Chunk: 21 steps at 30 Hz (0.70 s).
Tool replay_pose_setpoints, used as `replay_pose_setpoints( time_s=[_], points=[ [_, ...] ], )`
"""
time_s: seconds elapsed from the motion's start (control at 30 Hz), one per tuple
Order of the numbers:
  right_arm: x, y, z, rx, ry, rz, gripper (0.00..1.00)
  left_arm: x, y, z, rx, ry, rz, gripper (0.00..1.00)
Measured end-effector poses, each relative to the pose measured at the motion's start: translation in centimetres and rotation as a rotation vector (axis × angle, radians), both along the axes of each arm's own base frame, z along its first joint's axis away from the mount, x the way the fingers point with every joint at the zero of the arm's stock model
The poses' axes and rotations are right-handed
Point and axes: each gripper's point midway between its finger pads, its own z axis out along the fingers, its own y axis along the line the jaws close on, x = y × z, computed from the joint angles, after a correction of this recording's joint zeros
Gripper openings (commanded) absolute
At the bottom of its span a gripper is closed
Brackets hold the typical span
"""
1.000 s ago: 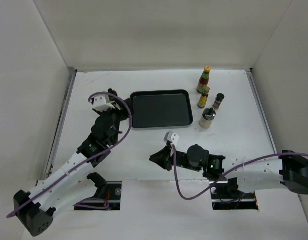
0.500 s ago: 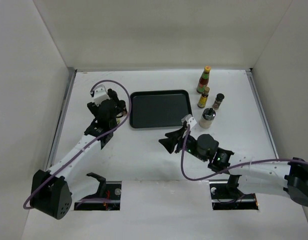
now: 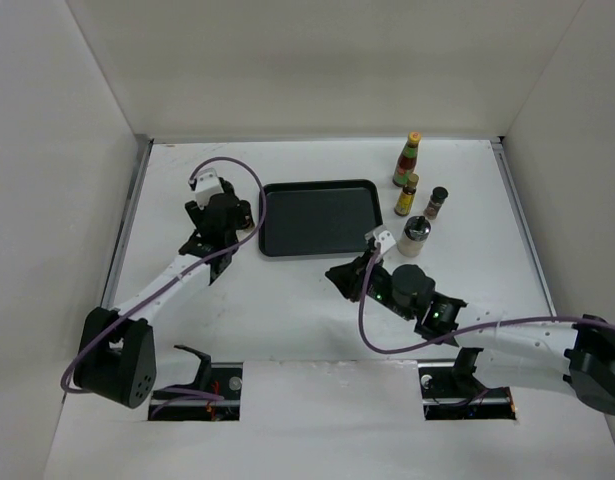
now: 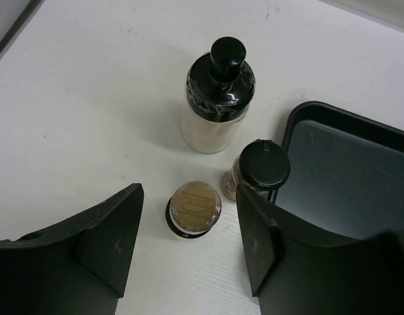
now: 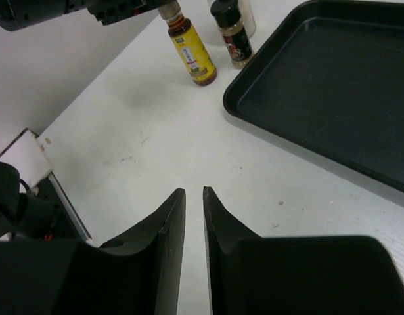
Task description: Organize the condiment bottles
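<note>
Three condiment bottles stand left of the black tray (image 4: 346, 164): a gold-capped amber one (image 4: 194, 209), a small dark-capped jar (image 4: 261, 167) and a pale jar with a black top (image 4: 218, 98). My left gripper (image 4: 188, 239) hovers open over them, and the gold cap shows between its fingers, untouched. At the tray's right stand the red bottle with a yellow cap (image 3: 409, 160), an amber bottle (image 3: 407, 195), a dark-capped jar (image 3: 437, 203) and the silver-lidded shaker (image 3: 415, 236). My right gripper (image 5: 194, 193) is almost shut on nothing, well above the table in front of the tray.
The tray (image 3: 319, 218) lies in the middle of the table with nothing in it. White walls close the table on the left, back and right. My left arm (image 3: 162, 285) stretches along the left side, and my right arm (image 3: 487, 335) lies across the front.
My left gripper has settled over the bottles left of the tray, its jaws narrowing. My right gripper has moved up towards the tray's front edge and is almost shut.
</note>
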Motion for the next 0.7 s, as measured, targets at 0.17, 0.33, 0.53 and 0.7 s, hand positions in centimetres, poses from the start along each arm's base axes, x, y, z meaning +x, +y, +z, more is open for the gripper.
replay_pose_setpoints(
  time_s=[0.17,0.33,0.53,0.7],
  points=[
    [0.0,0.0,-0.3,-0.009,0.006,0.0,0.32,0.7,-0.1,-0.7,0.002,0.009,0.005,0.31],
    [0.4,-0.2,-0.3,-0.008,0.005,-0.017,0.4,0.7,0.3,-0.6,0.003,0.006,0.012,0.18],
    [0.7,-0.9,-0.4,-0.007,0.002,-0.041,0.43,-1.9,-0.2,3.4,0.005,-0.081,-0.006,0.17],
    [1.2,-1.4,0.0,0.003,-0.002,-0.066,0.46,-3.6,-3.7,9.2,-0.04,-0.223,-0.092,0.17]
  ],
)
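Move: The yellow-label bottle stands between the left hand's open fingers, about 1 cm ahead with its middle some 4 cm lower. The pepper shaker is roughly 4 cm ahead and 5 cm right of that hand, the white bottle about 8 cm ahead and 1 cm left. The black tray's middle lies some 24 cm right and 8 cm ahead. From the right hand, the yellow-label bottle is about 27 cm left and 16 cm ahead. Left fingers pinch the yellow-label bottle by its neck, just under the gold cap, after easing about 1 cm forward and down. The hand then lifts some 10 cm, drawing back and right, about 4 cm each way, while its fingers tip up roughly 15 degrees. The right hand opens its fingers partway and drifts slightly right and forward. ##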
